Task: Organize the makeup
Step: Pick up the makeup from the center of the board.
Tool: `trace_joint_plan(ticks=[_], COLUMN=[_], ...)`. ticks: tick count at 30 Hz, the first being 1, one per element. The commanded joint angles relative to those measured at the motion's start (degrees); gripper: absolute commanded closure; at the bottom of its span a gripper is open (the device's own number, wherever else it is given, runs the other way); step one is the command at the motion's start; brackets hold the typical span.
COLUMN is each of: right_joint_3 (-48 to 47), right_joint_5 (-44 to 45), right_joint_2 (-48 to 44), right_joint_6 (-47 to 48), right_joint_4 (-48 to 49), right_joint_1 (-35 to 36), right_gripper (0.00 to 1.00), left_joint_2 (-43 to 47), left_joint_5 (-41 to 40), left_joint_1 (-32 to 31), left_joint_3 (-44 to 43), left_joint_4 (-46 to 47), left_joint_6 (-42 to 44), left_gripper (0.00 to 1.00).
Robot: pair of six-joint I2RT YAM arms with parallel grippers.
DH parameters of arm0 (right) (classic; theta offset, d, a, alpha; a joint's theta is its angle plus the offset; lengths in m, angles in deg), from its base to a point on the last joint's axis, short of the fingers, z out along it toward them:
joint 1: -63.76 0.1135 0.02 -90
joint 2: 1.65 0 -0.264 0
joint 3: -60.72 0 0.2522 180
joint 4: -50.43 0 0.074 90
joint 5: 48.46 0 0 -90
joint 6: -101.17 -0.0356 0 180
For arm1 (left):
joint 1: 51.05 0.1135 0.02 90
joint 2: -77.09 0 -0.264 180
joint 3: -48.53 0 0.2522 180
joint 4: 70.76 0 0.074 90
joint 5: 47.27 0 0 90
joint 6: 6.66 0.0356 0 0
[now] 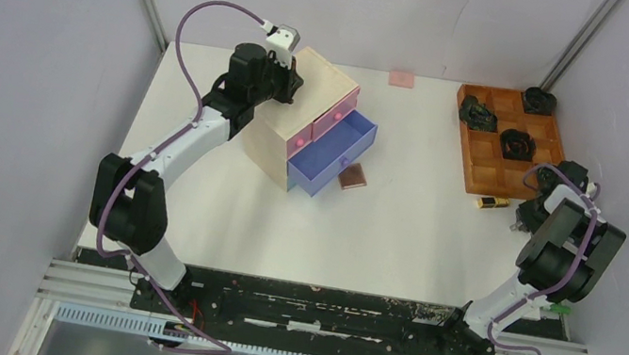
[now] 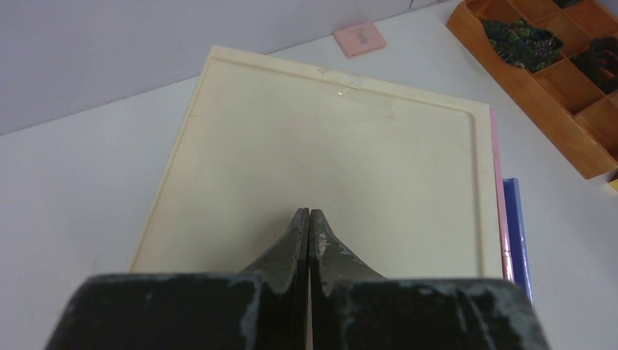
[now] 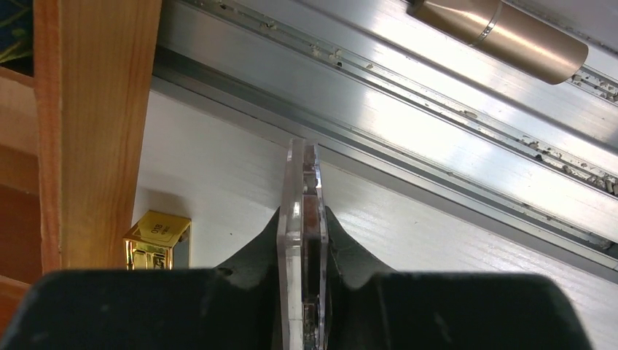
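Note:
My right gripper is shut on a thin clear-cased brown palette, held on edge just above the table at the far right. A gold tube lies to its left beside the wooden tray; from above that gold tube lies just left of the right gripper. A bronze tube rests in the metal rail. Another brown palette lies by the open blue drawer. A pink pad sits at the back. My left gripper is shut and empty over the chest top.
The pale chest with pink and blue drawers stands at the back left. The orange-brown grid tray with dark coiled objects sits at the back right, close to my right gripper. An aluminium rail runs along the right wall.

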Motion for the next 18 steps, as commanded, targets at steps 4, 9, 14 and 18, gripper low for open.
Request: trace_joint_plan(ticks=[4, 9, 14, 18], right_joint_3=[5.04, 7.68, 5.36, 0.32], right_joint_5=[-8.06, -12.08, -12.3, -13.92], right_joint_2=[1.13, -6.67, -21.8, -29.64], right_joint_6=[-0.19, -0.64, 1.25, 2.28], right_joint_4=[2.51, 2.16, -5.1, -10.93], right_joint_1=[0.55, 1.79, 5.77, 11.46], right_gripper=[0.99, 0.99, 0.99, 0.99], left_joint_2=[-5.82, -6.06, -5.72, -5.18], left_joint_5=[0.1, 0.12, 0.11, 0.1], left_joint_1=[0.12, 0.12, 0.08, 0.13], left_joint_3=[5.12, 4.79, 4.94, 5.19], left_joint_4=[-21.1, -21.1, -21.1, -21.04], left_joint_6=[2.04, 2.04, 1.95, 1.79], left_gripper=[0.97, 0.97, 0.97, 0.97])
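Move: The palette is already pinched in the right hand at the table's right edge. The open blue drawer, its likely destination, is about 52 cm to this hand's left, 5 cm farther out and 9 cm higher. The gold box stands about 8 cm left and 4 cm ahead, the wooden organizer's middle roughly 21 cm ahead and 3 cm left, and the brown palette 45 cm left and 6 cm ahead. From the left hand, the drawer is about 10 cm back, 10 cm right and 15 cm below. The palette, still pinched edge-up between the right fingers, first goes left low over the table, then climbs steeply while still going left, towards the open drawer: about 9 cm left and 8 cm up in all, ending just behind and above the gold box. The wrist turns some 15 degrees counter-clockwise and the fingertips tip slightly outward; the grip holds. ##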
